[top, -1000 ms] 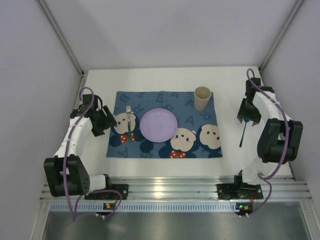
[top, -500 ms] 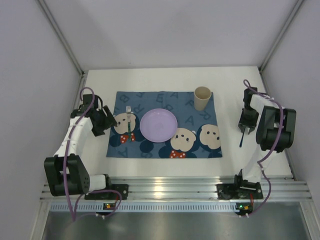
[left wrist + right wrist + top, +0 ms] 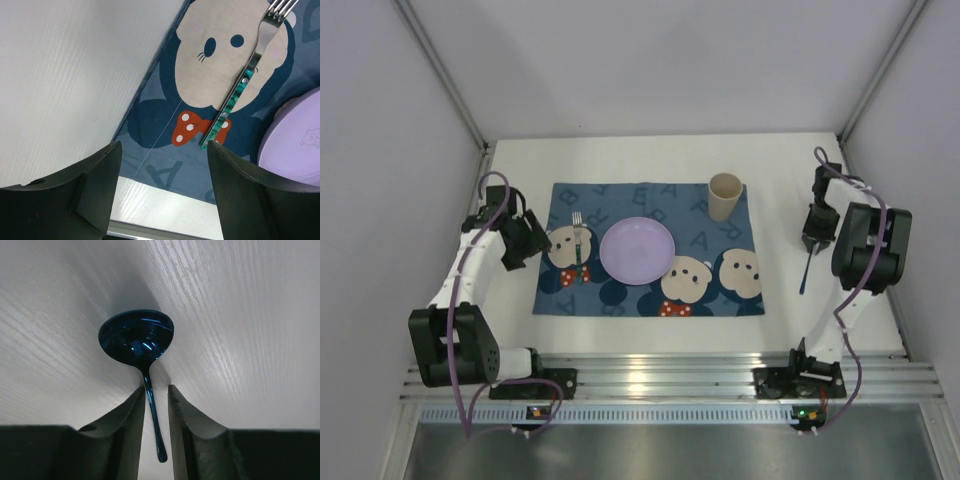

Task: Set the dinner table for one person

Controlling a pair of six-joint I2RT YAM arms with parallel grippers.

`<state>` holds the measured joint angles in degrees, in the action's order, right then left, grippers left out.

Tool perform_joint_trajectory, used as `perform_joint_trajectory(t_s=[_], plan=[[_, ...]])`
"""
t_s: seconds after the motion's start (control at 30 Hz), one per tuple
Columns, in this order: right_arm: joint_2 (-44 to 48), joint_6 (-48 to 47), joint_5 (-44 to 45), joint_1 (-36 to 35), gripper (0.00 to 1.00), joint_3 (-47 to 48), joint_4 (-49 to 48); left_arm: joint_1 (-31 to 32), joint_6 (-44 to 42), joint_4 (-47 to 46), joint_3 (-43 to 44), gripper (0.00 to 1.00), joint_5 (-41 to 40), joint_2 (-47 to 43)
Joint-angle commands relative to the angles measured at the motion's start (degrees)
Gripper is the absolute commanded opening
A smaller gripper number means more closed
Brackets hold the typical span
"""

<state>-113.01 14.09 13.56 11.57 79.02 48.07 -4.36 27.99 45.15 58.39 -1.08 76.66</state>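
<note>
A dark blue spoon lies on the white dinner table, right of the mat, with its handle pointing toward the near edge. My right gripper straddles the thin handle just below the bowl. Its jaws are narrow; one finger touches the handle and a slit shows at the other. In the top view the right gripper covers the bowl. My left gripper hangs open and empty over the middle of the mat's left edge, left of the fork.
A blue bear-print mat carries a lilac plate, a green-handled fork to its left and a beige cup at its far right corner. Grey walls enclose three sides. The ribbed aluminium rail runs along the near edge.
The right gripper's jaws have narrowed around the spoon's handle, and the right arm has lowered its gripper toward the table. The left arm has stayed put.
</note>
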Motion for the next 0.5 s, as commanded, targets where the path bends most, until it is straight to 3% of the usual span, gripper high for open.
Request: perform_joint_trajectory(t_s=[0.0, 0.13, 0.33, 0.47], plan=[[-4.76, 1.03, -3.45, 0.82, 0.21, -0.54, -8.52, 0.14, 0.31, 1.08, 2.08, 0.74, -1.99, -0.02], [-4.94, 0.94, -5.3, 1.26, 0.0, -0.27, -8.88, 0.14, 1.19, 1.17, 1.46, 0.74, -2.96, -0.46], [-3.19, 1.73, -8.11, 1.26, 0.0, -0.53, -8.7, 0.23, 1.72, 0.56, 0.58, 0.74, -2.52, -1.34], [5.14, 2.7, -6.54, -0.49, 0.0, 0.95, -5.64, 0.4, 1.37, 0.56, 0.67, 0.74, -2.43, -1.25]])
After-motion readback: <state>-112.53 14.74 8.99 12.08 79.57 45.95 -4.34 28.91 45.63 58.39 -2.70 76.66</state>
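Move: The right hand is down at the spoon, with its open fingers either side of the neck just behind the bowl; the spoon's middle lies about 3 cm back towards the base, 1 cm to the left and 1 cm below. The cup stands some 22 cm to this hand's left and 9 cm farther out, and the plate's middle is roughly 43 cm left and 1 cm back. From the left hand the spoon is about 66 cm to the right, 2 cm ahead and 10 cm lower. Close the right fingers fully on the spoon's neck, just behind the bowl, so the thin stem is pinched between the pads. While they shut, let the hand ease about 1.5 cm forward and nearly 1 cm left, staying low at table height with only the slightest rise at the end and a small wrist tilt of some 5 degrees. ##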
